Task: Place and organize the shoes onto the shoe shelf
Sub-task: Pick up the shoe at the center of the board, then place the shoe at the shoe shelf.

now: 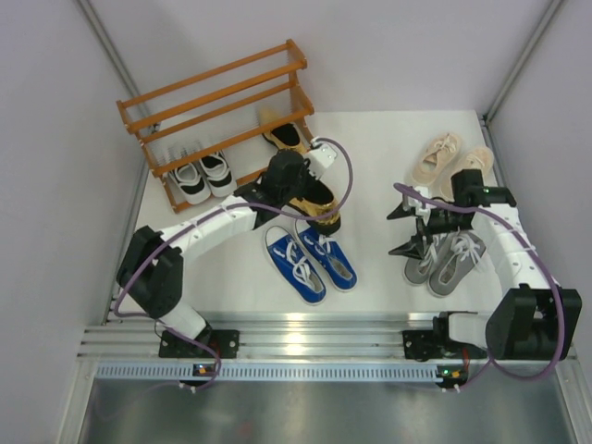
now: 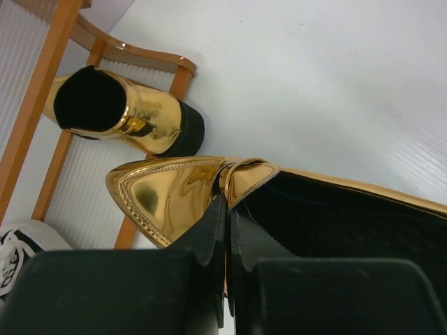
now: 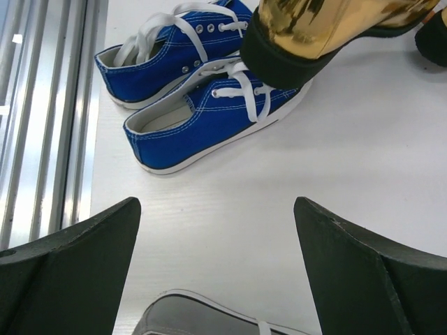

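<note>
The orange-brown shoe shelf (image 1: 217,92) stands at the back left. Black-and-white sneakers (image 1: 204,176) sit on its lowest tier. One gold loafer (image 1: 282,132) rests at the shelf's right end, also in the left wrist view (image 2: 129,112). My left gripper (image 1: 298,190) is shut on the tongue edge of the other gold loafer (image 2: 174,192), held above the table over the toes of the blue sneakers (image 1: 310,261). My right gripper (image 1: 396,232) stands open and empty just left of the grey sneakers (image 1: 449,261), whose edge shows below its fingers (image 3: 188,317).
Beige lace-ups (image 1: 453,157) lie at the back right. Grey walls close in the left and right sides. A metal rail (image 1: 305,338) runs along the near edge by the arm bases.
</note>
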`<action>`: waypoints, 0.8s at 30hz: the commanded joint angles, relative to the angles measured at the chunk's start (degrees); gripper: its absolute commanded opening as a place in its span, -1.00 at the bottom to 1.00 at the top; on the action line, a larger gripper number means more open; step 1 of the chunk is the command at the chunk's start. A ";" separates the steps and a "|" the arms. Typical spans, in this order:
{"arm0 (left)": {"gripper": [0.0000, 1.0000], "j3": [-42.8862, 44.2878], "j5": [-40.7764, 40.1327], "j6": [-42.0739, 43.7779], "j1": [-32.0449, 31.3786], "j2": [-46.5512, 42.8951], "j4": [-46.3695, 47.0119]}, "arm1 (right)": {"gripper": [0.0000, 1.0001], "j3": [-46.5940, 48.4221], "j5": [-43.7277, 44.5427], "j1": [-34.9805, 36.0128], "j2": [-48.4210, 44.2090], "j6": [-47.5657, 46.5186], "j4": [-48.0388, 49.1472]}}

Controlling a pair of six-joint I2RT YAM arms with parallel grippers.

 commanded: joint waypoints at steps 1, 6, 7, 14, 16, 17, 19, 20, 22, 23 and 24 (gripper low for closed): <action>-1.00 1.16 2.70 1.42 2.99 -5.54 4.85 | 0.82 -0.61 -3.74 0.31 -1.65 2.54 3.21; -1.00 1.69 7.36 2.13 8.53 -4.32 4.24 | 0.83 -1.05 -4.27 0.31 -2.09 3.68 4.01; -1.00 1.78 8.93 2.39 10.28 -3.97 4.15 | 0.83 -1.13 -4.09 0.31 -2.18 3.94 4.36; -1.00 1.34 13.60 4.50 15.04 -1.68 4.06 | 0.83 -2.19 -3.92 0.31 -2.44 6.32 6.82; -1.00 1.42 14.04 5.46 16.27 -0.46 5.29 | 0.84 -2.19 -4.00 0.31 -2.01 6.41 7.08; -1.00 1.51 14.22 5.73 16.71 0.07 5.82 | 0.84 -2.19 -4.00 0.31 -1.92 6.41 7.08; -1.00 2.65 14.57 6.78 17.94 1.39 6.69 | 0.84 -2.28 -4.00 0.31 -1.74 6.41 7.08; -1.00 3.09 14.66 7.31 18.38 2.79 7.05 | 0.84 -2.36 -4.00 0.31 -1.74 6.41 7.08; -1.00 3.97 14.66 9.41 19.26 4.20 7.93 | 0.84 -2.54 -3.83 0.31 -1.65 6.41 7.08; -1.00 4.41 14.23 10.21 19.44 5.51 9.06 | 0.84 -2.63 -3.92 0.31 -1.65 6.41 7.17; -1.00 4.67 13.53 11.09 19.70 6.14 9.86 | 0.84 -2.72 -3.74 0.31 -1.57 6.49 7.26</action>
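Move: The left hand already pinches the gold loafer by the front edge of its opening, the heel hanging back and right. The free gap on the rack's bottom tier lies about 18 cm ahead, 14 cm left and 10 cm below. Bordering the gap are the racked gold shoe, 24 cm ahead and 5 left of the hand, and the nearer black sneaker, 15 ahead and 25 left. From the right hand the gap is some 34 cm ahead, 41 left, 10 below. Keeping its shut pinch on the loafer's upper, the left hand swings the shoe left and forward off the space above the blue shoes towards the gap on the bottom tier, about 10 cm left and 7 cm forward, quick and nearly level at first. Then the sideways travel dies away and the hand sinks about 4 cm while still easing forward, the wrist turning barely five degrees so the toe keeps leading to the rack. ##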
